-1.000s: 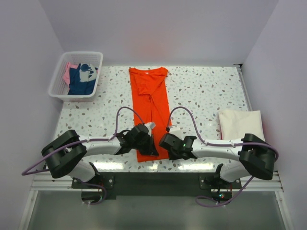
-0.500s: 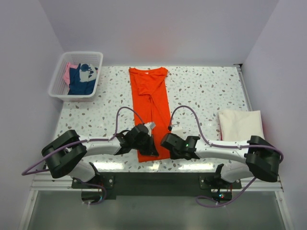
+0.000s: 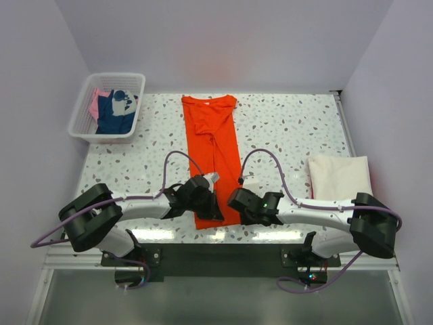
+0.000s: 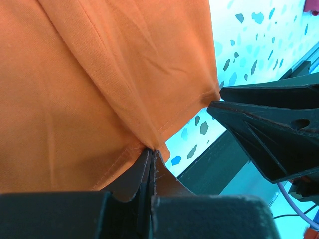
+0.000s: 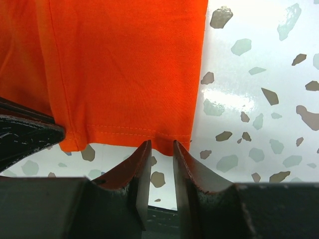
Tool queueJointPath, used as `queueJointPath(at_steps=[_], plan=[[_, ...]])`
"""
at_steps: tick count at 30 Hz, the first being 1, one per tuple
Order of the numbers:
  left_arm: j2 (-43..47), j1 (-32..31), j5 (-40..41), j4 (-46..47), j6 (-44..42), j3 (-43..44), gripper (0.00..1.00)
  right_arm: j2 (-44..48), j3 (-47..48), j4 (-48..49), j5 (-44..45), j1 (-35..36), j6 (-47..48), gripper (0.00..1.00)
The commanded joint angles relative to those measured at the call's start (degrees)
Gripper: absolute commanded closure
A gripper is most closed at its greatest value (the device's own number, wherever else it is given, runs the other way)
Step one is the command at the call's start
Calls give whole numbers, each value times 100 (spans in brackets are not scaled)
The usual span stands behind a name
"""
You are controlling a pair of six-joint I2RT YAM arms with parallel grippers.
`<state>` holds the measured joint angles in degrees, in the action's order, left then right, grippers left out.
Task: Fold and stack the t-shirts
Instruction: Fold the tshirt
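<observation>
The bright orange t-shirt [image 3: 213,145] lies folded into a long strip down the middle of the table, collar at the far end. My left gripper [image 3: 214,211] is shut on its near hem, near the middle; in the left wrist view [image 4: 152,149] the cloth puckers into the closed tips. My right gripper [image 3: 235,202] is at the near right corner of the hem. In the right wrist view [image 5: 161,145] its jaws stand slightly apart, with the hem edge [image 5: 149,134] at the tips. A folded cream-white t-shirt [image 3: 338,176] lies at the right.
A white mesh basket [image 3: 80,116] at the far left holds a navy shirt [image 3: 111,116] and a pink one [image 3: 98,101]. The table's near edge and a dark rail [image 3: 216,250] are just behind both grippers. Walls enclose the table on three sides.
My right arm has shifted slightly and its gripper is still at the shirt's near right corner. The left gripper and the shirt have stayed in place.
</observation>
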<state>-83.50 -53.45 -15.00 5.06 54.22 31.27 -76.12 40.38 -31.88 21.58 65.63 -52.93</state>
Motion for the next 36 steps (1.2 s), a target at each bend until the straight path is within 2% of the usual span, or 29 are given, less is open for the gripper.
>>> queueJointPath(at_steps=[1,12,15,18,21,36], plan=[[115,-43,-90,144,-148,37,100,-8,128,-3,206,29,-95,72],[106,-43,-108,162,-157,29,100,-263,172,68,232,29,-95,72],[115,-43,-108,162,-148,37,100,-211,163,41,259,29,-113,81],[115,-43,-117,162,-166,37,100,-132,154,-3,294,29,-130,94],[133,-43,-125,153,-157,46,100,-88,146,-55,329,29,-148,100],[221,-43,-143,65,-183,125,100,659,-30,-635,584,29,-367,100]])
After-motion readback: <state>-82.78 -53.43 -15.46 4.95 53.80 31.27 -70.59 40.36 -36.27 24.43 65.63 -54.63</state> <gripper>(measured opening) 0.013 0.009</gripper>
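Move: Just beneath the right hand's parted fingers, some 1 cm lower and 1 cm to its right, lies the orange t-shirt's loose near corner. The hem spot already pinched by the left gripper is about 9 cm to the right hand's left and 1 cm farther out; the table's near edge runs about 7 cm back. From the left hand, the loose corner lies roughly 9 cm to the right, 1 cm nearer the base and 1 cm lower. Dipping about 1 cm straight down onto the t-shirt's loose corner, the right hand shuts its fingers there and pinches the hem. It then rises some 3 cm from that low point, drifting about 1 cm to its right, away from the left gripper. The left hand stays put and keeps its pinch on the hem. ##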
